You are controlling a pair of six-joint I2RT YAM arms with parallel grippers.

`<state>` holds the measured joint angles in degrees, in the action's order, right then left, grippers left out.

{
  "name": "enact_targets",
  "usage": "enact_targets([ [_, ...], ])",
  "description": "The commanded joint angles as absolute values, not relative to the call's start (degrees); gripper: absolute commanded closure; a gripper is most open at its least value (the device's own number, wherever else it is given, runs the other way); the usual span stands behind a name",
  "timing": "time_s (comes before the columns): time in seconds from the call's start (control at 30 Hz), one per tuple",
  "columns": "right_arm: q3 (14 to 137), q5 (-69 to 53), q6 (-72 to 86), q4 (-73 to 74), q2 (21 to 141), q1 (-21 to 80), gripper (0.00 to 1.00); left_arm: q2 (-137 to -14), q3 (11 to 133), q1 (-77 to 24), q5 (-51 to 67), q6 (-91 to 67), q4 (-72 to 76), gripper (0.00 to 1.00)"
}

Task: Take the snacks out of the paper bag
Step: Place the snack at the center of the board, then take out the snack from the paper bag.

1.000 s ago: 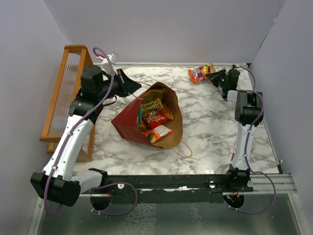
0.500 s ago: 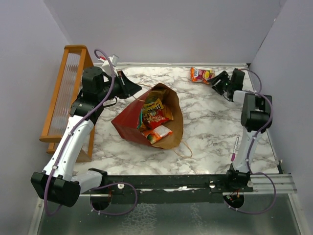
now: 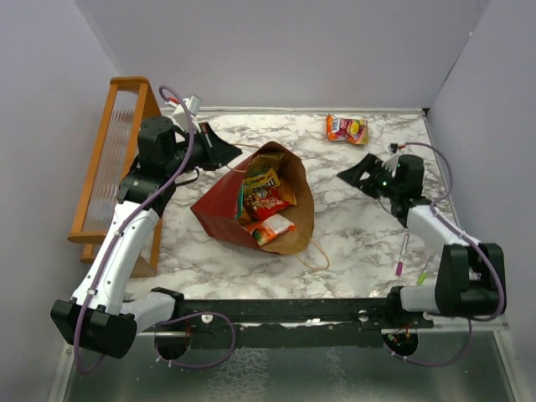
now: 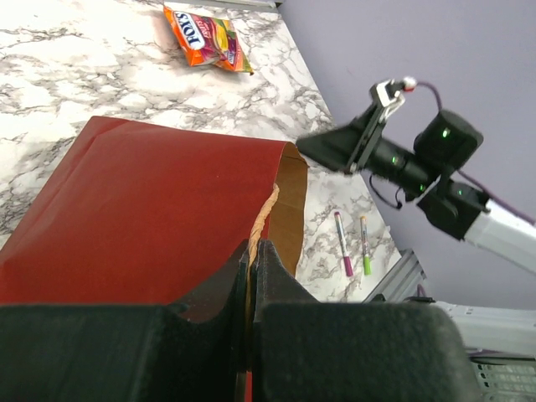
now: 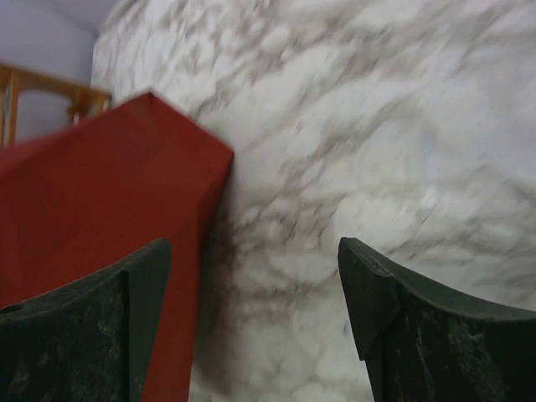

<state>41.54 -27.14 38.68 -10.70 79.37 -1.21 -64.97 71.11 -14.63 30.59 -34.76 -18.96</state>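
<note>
The paper bag [image 3: 216,209] lies on its side mid-table, dark red outside, mouth up toward the camera. Several snacks [image 3: 265,199] show inside it: yellow, red and orange packets. My left gripper [image 3: 229,152] is at the bag's back rim, shut on its twisted tan handle [image 4: 261,213]; the red bag wall [image 4: 151,209] fills the left wrist view. One orange snack packet [image 3: 346,128] [image 4: 205,46] lies on the table at the back. My right gripper [image 3: 353,173] [image 5: 255,251] hangs open and empty right of the bag [image 5: 100,193].
An orange wooden rack [image 3: 117,159] stands along the left edge. A pink pen [image 3: 403,254] [image 4: 342,243] and a green pen [image 3: 425,270] [image 4: 365,245] lie near the front right. The bag's other handle [image 3: 315,255] loops onto the table at the front.
The right gripper let go of the orange packet at the back, opened, and swung forward and left toward the bag. The left gripper and bag stayed put.
</note>
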Motion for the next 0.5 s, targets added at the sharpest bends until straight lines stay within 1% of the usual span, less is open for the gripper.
enact_targets([
  [0.0, 35.56, -33.11, 35.71, -1.32, 66.08, 2.10, 0.19, -63.86, 71.26, -14.59, 31.50, -33.79, -19.47, 1.00],
  [0.13, 33.80, -36.49, 32.81, 7.39, 54.47, 2.42, 0.21, -63.38, 70.35, -14.57, 31.51, -34.67, -18.28, 1.00],
  [0.23, 35.20, -37.83, 31.89, 12.50, 47.39, 3.30, 0.22, -63.45, 70.06, -14.61, 31.51, -34.97, -18.05, 1.00],
  [0.37, 37.55, -43.36, 33.89, 9.81, 44.69, 8.22, 0.23, -63.63, 69.54, -14.59, 31.40, -35.01, -18.11, 1.00],
  [0.47, 40.03, -39.86, 34.84, 8.12, 45.08, 15.68, 0.23, -63.77, 69.19, -14.59, 31.03, -35.11, -17.85, 1.00],
])
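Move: From the right hand, the snacks still in the paper bag lie about 24 cm to the left, 3 cm nearer the base and some 6 cm lower. The bag's near rim is about 11 cm left and 2 cm back; the snack already set down lies some 25 cm ahead, 1 cm right and 12 cm lower. A pink marker is roughly 17 cm back and 10 cm right, on the table. For the left hand, the bagged snacks are about 4 cm ahead, 7 cm right and well below. Back towards its base by about 14 cm, the empty right hand swings away from the snack already set down, drifting left and, after the first stretch, climbing some 9 cm. Its fingers stay wide open while the wrist turns about 20 degrees counter-clockwise and tips its fingers up a little. The left hand stays put, still pinching the bag's handle. ##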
